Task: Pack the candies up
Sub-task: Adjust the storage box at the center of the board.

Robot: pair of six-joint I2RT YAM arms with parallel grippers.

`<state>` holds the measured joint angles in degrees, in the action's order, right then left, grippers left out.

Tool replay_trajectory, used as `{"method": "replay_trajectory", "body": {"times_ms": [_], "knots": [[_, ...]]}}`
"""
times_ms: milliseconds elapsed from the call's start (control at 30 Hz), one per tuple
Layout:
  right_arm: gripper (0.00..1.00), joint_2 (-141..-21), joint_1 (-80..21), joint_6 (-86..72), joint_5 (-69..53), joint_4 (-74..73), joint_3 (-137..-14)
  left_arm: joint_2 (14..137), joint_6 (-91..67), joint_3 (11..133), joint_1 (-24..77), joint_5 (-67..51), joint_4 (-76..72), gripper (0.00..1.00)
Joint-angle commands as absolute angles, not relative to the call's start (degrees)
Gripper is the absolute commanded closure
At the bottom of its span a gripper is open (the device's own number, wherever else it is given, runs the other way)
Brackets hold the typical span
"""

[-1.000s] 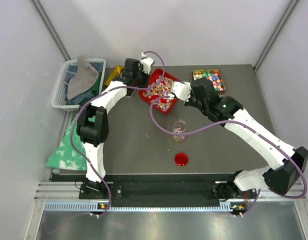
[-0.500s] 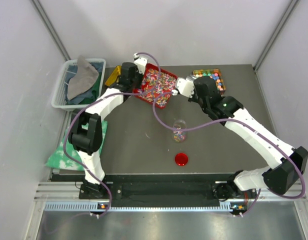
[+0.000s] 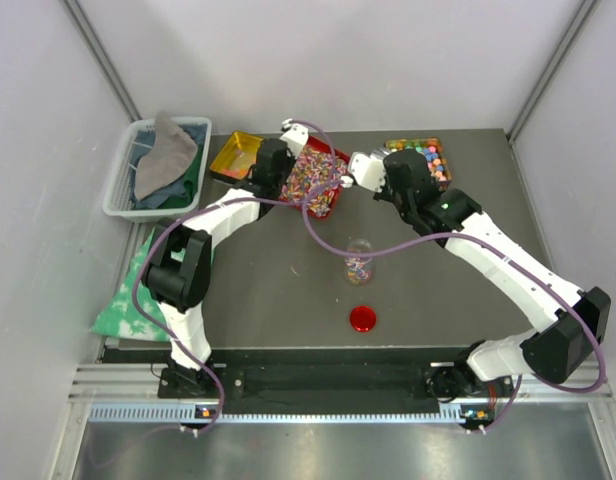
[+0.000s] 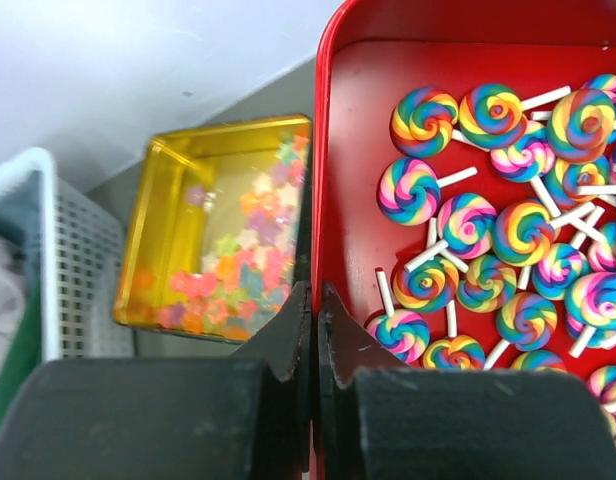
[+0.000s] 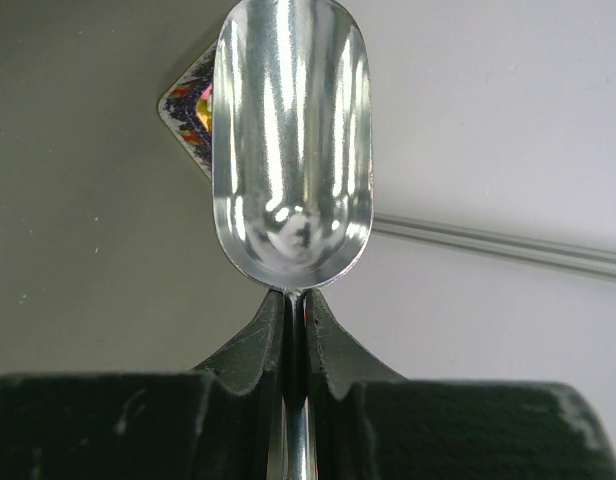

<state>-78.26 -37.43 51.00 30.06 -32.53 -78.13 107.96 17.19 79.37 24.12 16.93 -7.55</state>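
My left gripper [image 4: 314,296] is shut on the left wall of the red tray [image 4: 326,150], which holds many rainbow swirl lollipop candies [image 4: 488,240]. In the top view the left gripper [image 3: 285,176] sits at the tray's [image 3: 331,207] left edge. My right gripper [image 5: 296,302] is shut on the handle of a metal scoop [image 5: 292,140]. The scoop's bowl is empty. In the top view the right gripper [image 3: 356,176] holds the scoop [image 3: 345,181] at the tray's right side. A small clear jar [image 3: 359,260] with some candies in it stands mid-table.
A yellow tray [image 3: 235,154] of star-shaped sweets [image 4: 238,270] lies left of the red tray. A box of coloured balls [image 3: 421,160] is at the back right. A red round lid [image 3: 363,319] lies near the front. A white basket [image 3: 153,165] with cloths stands at the left.
The red tray has turned and shifted with my left gripper, so the yellow tray now shows. My right gripper and scoop have stayed near the tray's right edge.
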Motion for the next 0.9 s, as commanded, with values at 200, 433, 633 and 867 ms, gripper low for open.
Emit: {"method": "replay_trajectory", "body": {"times_ms": [200,433,633,867], "knots": [[1.00,-77.70,-37.00,50.19,31.38,-30.85,-80.51,103.01,16.28,81.73,24.26,13.76,-17.68,1.00],[1.00,-77.17,-37.00,50.19,28.83,-33.31,-80.86,103.01,12.32,84.02,22.60,-3.94,-9.24,1.00],[1.00,-76.82,-37.09,50.27,29.00,-33.40,-80.25,105.56,4.92,89.47,18.46,-22.30,-3.07,1.00],[1.00,-76.20,-37.00,50.10,29.09,-33.31,-80.24,107.84,2.29,91.67,17.67,-27.85,-2.81,1.00]]}}
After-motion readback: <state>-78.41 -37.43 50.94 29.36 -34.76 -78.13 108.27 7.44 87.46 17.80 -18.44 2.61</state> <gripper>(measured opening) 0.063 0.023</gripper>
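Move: Pinched by its left rim, the red box has its middle about 9 cm right of the left hand, 1 cm back and 3 cm below. The clear patch of table it is headed for lies some 16 cm right of the hand, level with it fore and aft, 13 cm below. The yellow box stands about 12 cm left, 5 ahead and 12 below. From the right hand, the patch is roughly 8 cm left, 7 ahead and 24 below. Keeping its pinch on the red box's left rim, the left hand first lifts a centimetre or so, then swings right about 5 cm, away from the yellow box and towards the clear patch. It dips and rises again to about 2 cm above its start, easing slightly back. The wrist turns clockwise over 20 degrees, its right side rolling up and the fingers tipping down. ##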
